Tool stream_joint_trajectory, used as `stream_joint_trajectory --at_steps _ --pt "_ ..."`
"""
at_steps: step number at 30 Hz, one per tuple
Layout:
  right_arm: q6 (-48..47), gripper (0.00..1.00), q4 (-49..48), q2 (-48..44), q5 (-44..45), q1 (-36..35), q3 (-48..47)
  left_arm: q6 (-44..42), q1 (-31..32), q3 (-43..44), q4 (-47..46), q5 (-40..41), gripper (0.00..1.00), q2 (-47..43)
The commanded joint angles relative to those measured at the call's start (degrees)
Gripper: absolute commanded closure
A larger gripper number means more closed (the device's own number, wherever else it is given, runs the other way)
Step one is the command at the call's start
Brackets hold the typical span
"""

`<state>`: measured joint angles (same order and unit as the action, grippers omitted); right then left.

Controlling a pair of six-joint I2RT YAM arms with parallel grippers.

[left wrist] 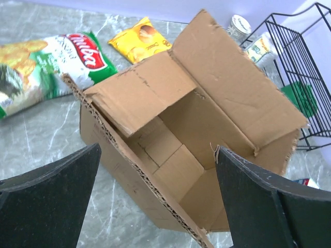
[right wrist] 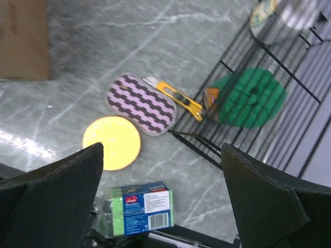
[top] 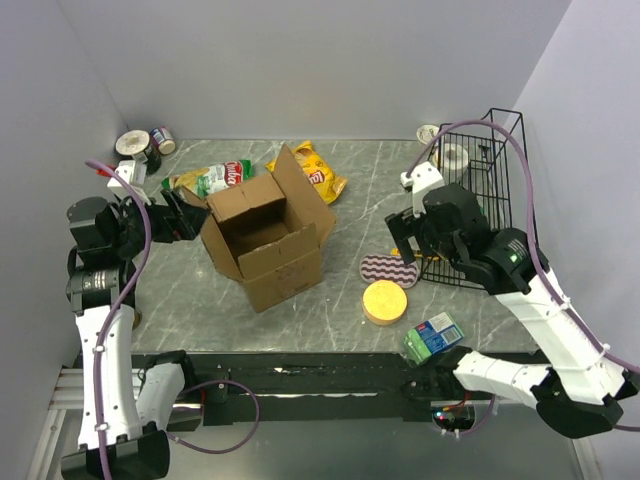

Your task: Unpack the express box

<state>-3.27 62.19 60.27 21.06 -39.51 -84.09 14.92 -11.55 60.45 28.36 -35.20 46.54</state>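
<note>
The express box (top: pixel 265 235) is a brown cardboard carton standing mid-table with its flaps spread open. In the left wrist view its inside (left wrist: pixel 181 155) shows only bare cardboard. My left gripper (top: pixel 185 215) hangs open just left of the box, holding nothing. My right gripper (top: pixel 412 243) is open to the right of the box, beside the wire basket, above the table. It is empty, with a green-blue packet (right wrist: pixel 142 206) on the table below it (right wrist: pixel 163 201).
A green snack bag (top: pixel 210 178) and a yellow one (top: pixel 320 172) lie behind the box. A purple zigzag pad (top: pixel 390 268), yellow round sponge (top: pixel 384 301) and yellow utility knife (right wrist: pixel 176 96) lie by the black wire basket (top: pixel 480 190). Cans (top: pixel 140 145) stand back left.
</note>
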Motion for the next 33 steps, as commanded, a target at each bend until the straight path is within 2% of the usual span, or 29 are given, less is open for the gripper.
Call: stream_joint_trajectory --at_steps 1,5,9,15,18,24,28,33 --pt "-0.6 0.00 -1.7 -4.4 5.6 1.5 2.3 3.5 -1.8 -2.9 -3.3 -2.4 0.04 -1.2" --pt "-1.3 0.00 -3.7 -6.6 4.5 2.1 6.7 1.8 -1.8 -2.8 -0.3 -0.8 0.04 -0.8" --pt "-2.4 0.00 -4.4 -6.7 5.0 3.3 5.8 -1.3 -1.8 1.1 3.2 1.6 0.04 3.0" --pt "-11.4 0.00 -10.2 -2.5 14.6 3.5 -5.6 -0.6 -1.9 13.3 3.1 5.6 0.04 13.6" --pt "-16.2 0.00 -14.5 -1.0 17.2 3.7 -12.4 1.8 -1.9 23.2 2.1 5.1 0.04 19.1" --pt "-27.3 0.00 -29.1 -1.3 24.5 4.4 -14.2 2.3 -1.7 35.8 0.5 5.5 0.04 25.2" --pt "-34.6 0.00 -35.7 -1.7 27.3 4.8 -13.4 2.0 -1.8 39.8 -0.9 6.9 0.04 26.6" --pt "-39.0 0.00 -38.5 -2.5 28.4 4.8 -13.9 2.7 -1.9 39.7 -7.2 6.8 0.04 26.4"
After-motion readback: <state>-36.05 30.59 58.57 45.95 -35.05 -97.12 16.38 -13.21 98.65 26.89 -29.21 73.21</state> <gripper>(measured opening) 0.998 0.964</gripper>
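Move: The emptied cardboard box stands about 13 cm to the right of my left hand and 5 cm ahead, its middle some 20 cm below; the green chips bag is about 24 cm ahead and 2 cm right. From my right hand, the box is roughly 30 cm left and 8 cm ahead. The yellow disc lies 5 cm left and 3 cm back, the striped mask 5 cm left and 7 cm ahead, and the wire basket 14 cm right and 20 cm ahead. Both my hands, empty and wide open, pull up clear of the unpacked things. My right hand drifts right with a slight dip, then climbs about 21 cm away from the yellow disc, some 10 cm to the right, tipping up around 40 degrees and turning clockwise. My left sinks a little, then swings forward, slightly left and up past its starting height, away from the box. ##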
